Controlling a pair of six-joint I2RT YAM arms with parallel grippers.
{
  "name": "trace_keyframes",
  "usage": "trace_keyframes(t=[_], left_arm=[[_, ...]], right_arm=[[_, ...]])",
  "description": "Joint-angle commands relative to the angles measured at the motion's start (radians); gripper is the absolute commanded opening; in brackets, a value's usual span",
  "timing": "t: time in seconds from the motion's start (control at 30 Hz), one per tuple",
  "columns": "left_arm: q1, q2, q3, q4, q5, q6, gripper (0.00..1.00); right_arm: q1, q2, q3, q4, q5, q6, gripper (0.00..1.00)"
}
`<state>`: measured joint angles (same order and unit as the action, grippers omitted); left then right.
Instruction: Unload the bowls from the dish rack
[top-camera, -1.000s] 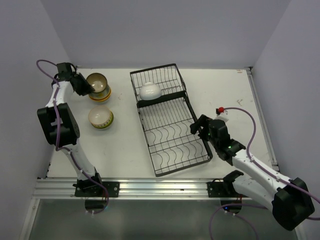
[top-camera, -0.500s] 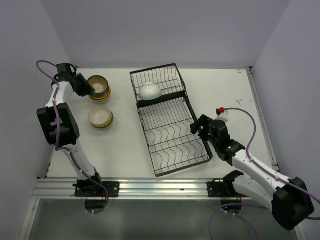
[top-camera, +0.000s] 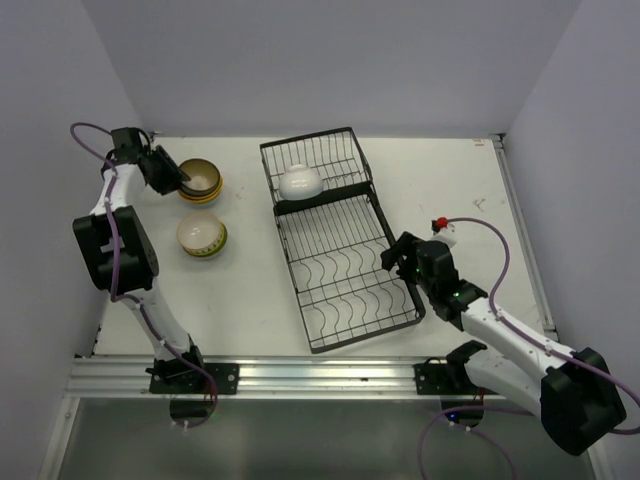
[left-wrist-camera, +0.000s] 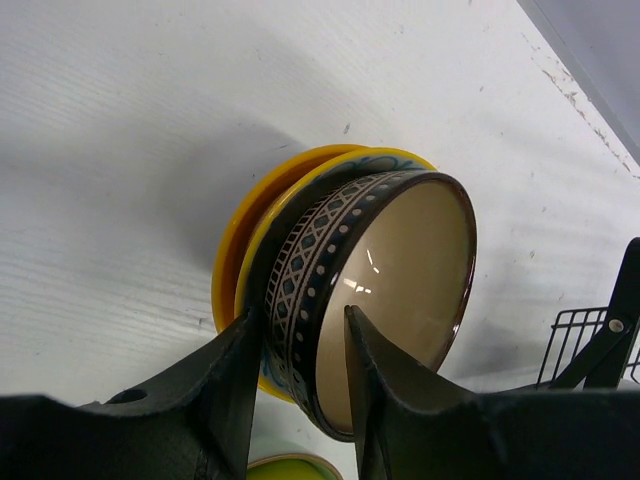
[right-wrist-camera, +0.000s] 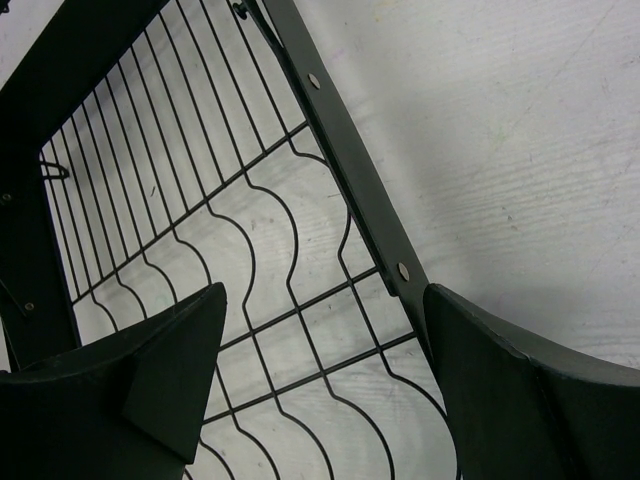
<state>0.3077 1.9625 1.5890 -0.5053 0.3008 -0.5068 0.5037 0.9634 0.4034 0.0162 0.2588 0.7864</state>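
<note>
A dark brown patterned bowl (top-camera: 200, 177) (left-wrist-camera: 400, 270) rests nested on an orange bowl (left-wrist-camera: 232, 270) at the table's back left. My left gripper (top-camera: 178, 178) (left-wrist-camera: 302, 315) stands open astride its near rim, one finger outside and one inside, with a gap at the inner wall. In front of that stack sits a yellow-green bowl (top-camera: 201, 236). A white bowl (top-camera: 299, 181) lies in the small back section of the black dish rack (top-camera: 325, 198). My right gripper (top-camera: 395, 255) (right-wrist-camera: 325, 290) hangs open and empty over the rack's right rail (right-wrist-camera: 350, 170).
The rack's large front section with its curved dividers (top-camera: 345, 275) holds nothing. White walls close in the table on the left, back and right. A metal rail (top-camera: 300, 375) runs along the near edge. A corner of the rack (left-wrist-camera: 600, 340) shows in the left wrist view.
The patterned bowl has come down from a tilted hold onto the orange bowl, and the left jaws have spread off its wall. The right arm has barely moved.
</note>
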Motion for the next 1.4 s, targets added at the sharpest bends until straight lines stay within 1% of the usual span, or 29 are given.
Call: trace_keyframes(t=[0.0, 0.13, 0.37, 0.47, 0.5, 0.53, 0.67, 0.73, 0.87, 0.93, 1.23, 1.37], left_arm=[[0.007, -0.066, 0.019, 0.057, 0.026, -0.03, 0.41], [0.008, -0.076, 0.032, 0.06, 0.024, -0.035, 0.43], [0.008, -0.082, 0.048, 0.042, 0.012, -0.018, 0.42], [0.008, -0.094, 0.04, 0.039, -0.006, -0.007, 0.37], [0.01, -0.1, 0.037, 0.04, -0.008, -0.004, 0.34], [0.01, -0.111, 0.032, 0.04, -0.02, 0.001, 0.29], [0.014, -0.125, 0.029, 0.04, -0.04, 0.007, 0.22], [0.016, -0.128, 0.026, 0.039, -0.045, 0.014, 0.16], [0.019, -0.132, -0.006, 0.053, -0.043, 0.014, 0.12], [0.018, -0.139, -0.038, 0.073, -0.034, 0.013, 0.09], [0.018, -0.134, -0.139, 0.129, -0.029, 0.011, 0.08], [0.019, -0.122, -0.136, 0.129, -0.026, 0.013, 0.08]], right_arm=[[-0.004, 0.011, -0.008, 0.042, -0.021, 0.016, 0.84], [-0.005, 0.017, -0.009, 0.047, -0.027, 0.019, 0.84], [-0.005, 0.018, -0.014, 0.05, -0.03, 0.027, 0.84], [-0.008, 0.015, -0.011, 0.047, -0.032, 0.027, 0.84], [-0.008, 0.012, -0.012, 0.047, -0.033, 0.027, 0.84], [-0.008, 0.012, -0.009, 0.045, -0.033, 0.028, 0.84], [-0.008, 0.012, -0.003, 0.038, -0.039, 0.03, 0.84], [-0.01, 0.011, -0.002, 0.034, -0.041, 0.031, 0.84], [-0.01, 0.005, 0.008, 0.021, -0.044, 0.033, 0.83], [-0.01, 0.0, 0.009, 0.014, -0.046, 0.034, 0.83], [-0.008, -0.014, 0.006, 0.001, -0.041, 0.036, 0.83], [-0.008, -0.015, 0.005, -0.005, -0.039, 0.034, 0.83]])
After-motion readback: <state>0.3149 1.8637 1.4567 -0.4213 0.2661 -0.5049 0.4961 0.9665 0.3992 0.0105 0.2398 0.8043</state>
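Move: The brown bowl leans in the pile of bowls, its left rim between the left gripper's parted fingers; its middle is about 5 cm to the right, 3 ahead and 2 below. Directly beneath it are the yellow and orange bowls, some 6 cm down, 5 right and 1 ahead. The lime bowl stack lies roughly 13 cm back, 5 right and 5 lower. From the right gripper, the brown bowl lies around 49 cm left, 22 ahead and about level. Raise the left gripper about 4 cm, with a slight drift left, so the already parted fingers clear the brown bowl's left rim, and shut them on nothing during the second half of the rise. Then bring the closed tips down some 3.5 cm and about 1.5 cm back, ending at the bowl's near-left rim. ##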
